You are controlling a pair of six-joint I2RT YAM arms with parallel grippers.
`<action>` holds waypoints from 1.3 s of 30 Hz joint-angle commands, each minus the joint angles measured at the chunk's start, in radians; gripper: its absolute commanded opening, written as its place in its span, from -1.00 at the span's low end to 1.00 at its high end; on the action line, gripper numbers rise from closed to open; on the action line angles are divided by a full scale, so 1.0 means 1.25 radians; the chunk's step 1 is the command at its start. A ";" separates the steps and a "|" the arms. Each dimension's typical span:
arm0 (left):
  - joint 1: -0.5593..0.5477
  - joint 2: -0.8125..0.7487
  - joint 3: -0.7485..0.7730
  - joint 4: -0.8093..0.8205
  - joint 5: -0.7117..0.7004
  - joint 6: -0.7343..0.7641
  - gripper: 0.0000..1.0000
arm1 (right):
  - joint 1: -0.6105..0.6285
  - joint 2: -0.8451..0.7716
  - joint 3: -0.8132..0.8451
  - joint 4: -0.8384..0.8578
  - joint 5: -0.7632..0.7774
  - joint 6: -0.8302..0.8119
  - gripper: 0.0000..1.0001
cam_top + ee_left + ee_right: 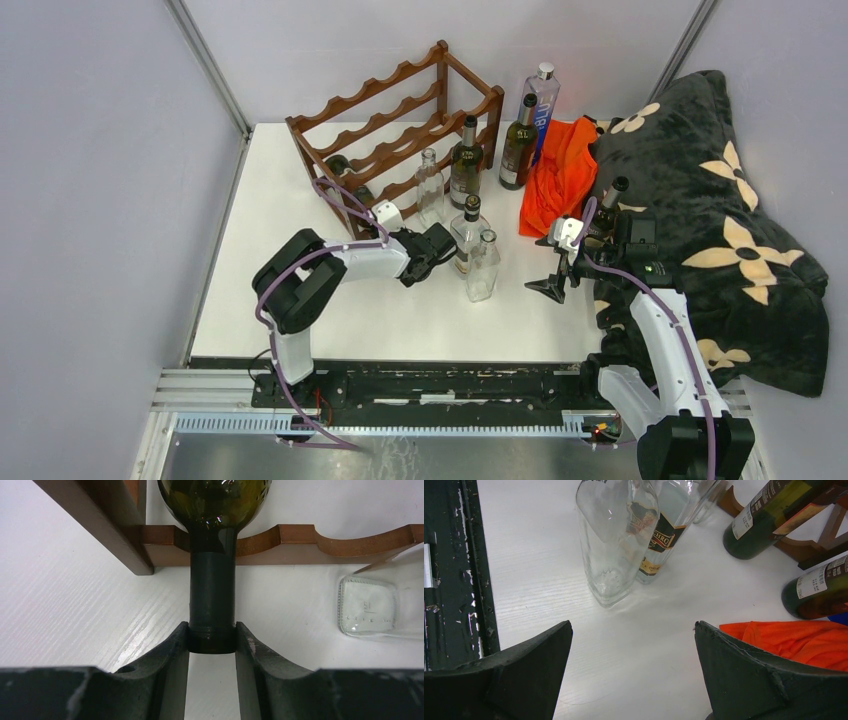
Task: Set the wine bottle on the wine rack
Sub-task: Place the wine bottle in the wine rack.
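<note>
A dark green wine bottle (pixel 212 510) lies on its side in the lowest tier of the reddish-brown wine rack (pixel 305 540). Its neck (pixel 212 595) pokes out over the scalloped front rail, right beside a corner post. My left gripper (pixel 212 641) is shut on the mouth end of that neck, one finger on each side. From above, the left gripper (pixel 378 220) sits low at the near corner of the wine rack (pixel 400 105). My right gripper (pixel 633 626) hangs open above bare table, holding nothing, and shows as (pixel 551 284) in the top view.
A clear glass bottle (pixel 483 266) and a labelled one stand together mid-table, with another clear bottle (pixel 430 188) near the rack. Dark bottles (pixel 518 145) and a blue-labelled bottle (pixel 541 105) stand at the back. An orange cloth (pixel 560 172) and a black flowered blanket (pixel 720 210) fill the right side.
</note>
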 commanded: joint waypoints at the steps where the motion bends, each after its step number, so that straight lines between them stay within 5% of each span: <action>1: 0.012 -0.063 0.003 -0.002 -0.070 0.029 -0.42 | -0.003 -0.009 0.025 0.006 -0.027 -0.013 0.96; 21: 0.045 -0.013 0.024 0.015 -0.054 0.063 -0.13 | -0.003 -0.008 0.029 0.004 -0.026 -0.014 0.96; 32: 0.027 -0.025 0.012 0.007 -0.013 0.046 0.37 | -0.003 -0.008 0.029 0.001 -0.027 -0.015 0.96; 39: -0.021 -0.083 0.015 -0.046 -0.018 0.032 0.41 | -0.004 -0.014 0.028 -0.002 -0.026 -0.019 0.96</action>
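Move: The wine bottle, already lying in the rack's bottom-left slot, is still pinched at the mouth end of its neck by the left hand; the front rail's notch under it is about 6 cm ahead and 4 cm to the left, almost level with the hand. A clear bottle stands some 9 cm ahead and 8 cm right, a dark wine bottle about 13 cm ahead and 15 cm right. From the right hand that notch is roughly 18 cm ahead, 33 cm left and 15 cm below. The bottle's neck, still pinched by the left fingers, is lifted about 1 cm, then pushed left and forward, some 1.5 cm in all, deeper into the bottom slot. There the fingers open and let go of the neck, and the hand starts backing away, about 1 cm back and 1 cm right. ##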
